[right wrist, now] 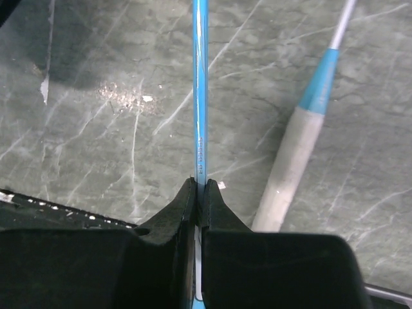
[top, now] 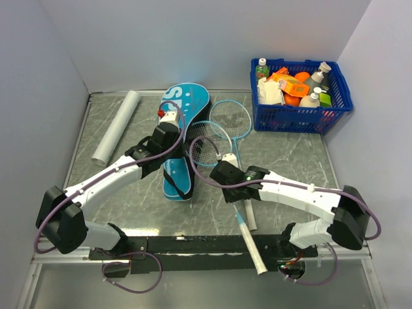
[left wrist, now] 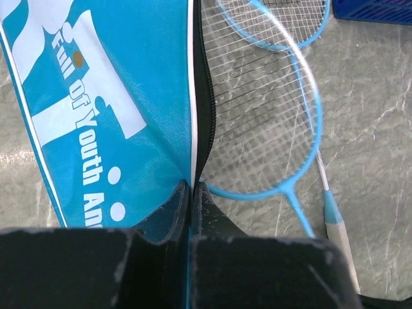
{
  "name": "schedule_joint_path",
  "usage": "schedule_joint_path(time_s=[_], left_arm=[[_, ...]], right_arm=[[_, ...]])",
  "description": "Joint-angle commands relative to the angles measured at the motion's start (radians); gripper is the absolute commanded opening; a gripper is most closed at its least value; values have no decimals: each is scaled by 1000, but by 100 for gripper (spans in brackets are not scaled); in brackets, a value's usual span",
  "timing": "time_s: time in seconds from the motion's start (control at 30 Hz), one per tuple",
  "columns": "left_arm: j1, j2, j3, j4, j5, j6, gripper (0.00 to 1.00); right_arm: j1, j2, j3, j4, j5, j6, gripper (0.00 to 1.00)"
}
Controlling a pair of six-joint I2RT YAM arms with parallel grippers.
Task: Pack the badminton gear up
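The teal bag (top: 182, 132) lies lengthwise in the middle of the table, white lettering up. My left gripper (top: 168, 120) is shut on its black zipper edge (left wrist: 198, 116), the jaws (left wrist: 192, 188) pressed together on the fabric. Two light-blue rackets lie to the bag's right, their heads (top: 230, 119) (top: 207, 149) overlapping next to the bag. My right gripper (top: 220, 164) is shut on one racket's thin blue shaft (right wrist: 200, 96), the fingertips (right wrist: 200, 185) pinching it. The other racket's white handle (right wrist: 290, 174) lies on the table beside it.
A blue plastic basket (top: 299, 120) full of groceries stands at the back right. A white tube (top: 116, 125) lies at the back left. One racket handle (top: 253, 250) reaches over the table's near edge, between the arm bases.
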State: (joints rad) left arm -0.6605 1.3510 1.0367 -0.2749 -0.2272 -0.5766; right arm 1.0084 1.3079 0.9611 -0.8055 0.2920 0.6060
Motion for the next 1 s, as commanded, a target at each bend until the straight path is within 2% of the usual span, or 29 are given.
schedule_joint_path(time_s=[0.0, 0.23, 0.5, 0.57, 0.77, 0.97], left_arm=[[6, -53, 7, 62, 22, 1, 1], [-8, -73, -63, 66, 60, 9, 1], [-16, -139, -190, 112, 97, -26, 1], [-21, -153, -217, 124, 107, -31, 1], [-31, -133, -239, 144, 126, -35, 1], [-44, -104, -237, 172, 169, -52, 1]], right_arm=[[6, 94, 66, 98, 4, 0, 0], [-34, 303, 235, 221, -23, -44, 0], [-217, 482, 310, 465, -140, -54, 0], [-247, 534, 350, 518, -215, -57, 0], [-323, 714, 557, 546, -289, -52, 0], [-346, 853, 738, 574, -271, 23, 0]])
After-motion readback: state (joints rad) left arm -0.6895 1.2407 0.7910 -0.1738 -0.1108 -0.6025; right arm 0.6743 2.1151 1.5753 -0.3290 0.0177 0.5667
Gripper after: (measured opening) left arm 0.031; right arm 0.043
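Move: The right hand pinches the racket's shaft, its head some 25 cm ahead and 9 cm left, already partly under the bag's flap. The middle of the bag's open mouth lies about 24 cm ahead, 14 cm left and 4 cm lower. The other racket's middle lies on the table roughly 14 cm ahead, 5 cm right, 8 cm down. For the left hand holding up the flap, the mouth's middle is about 8 cm ahead, 3 cm right, 8 cm down. Leftward first, then mostly forward and still left while sinking some 5 cm, the right hand keeps its pinch on the racket shaft and feeds the head into the bag's mouth, travelling about 25 cm and rolling its left side up. The left hand keeps hold of the flap edge and draws it back and down. ##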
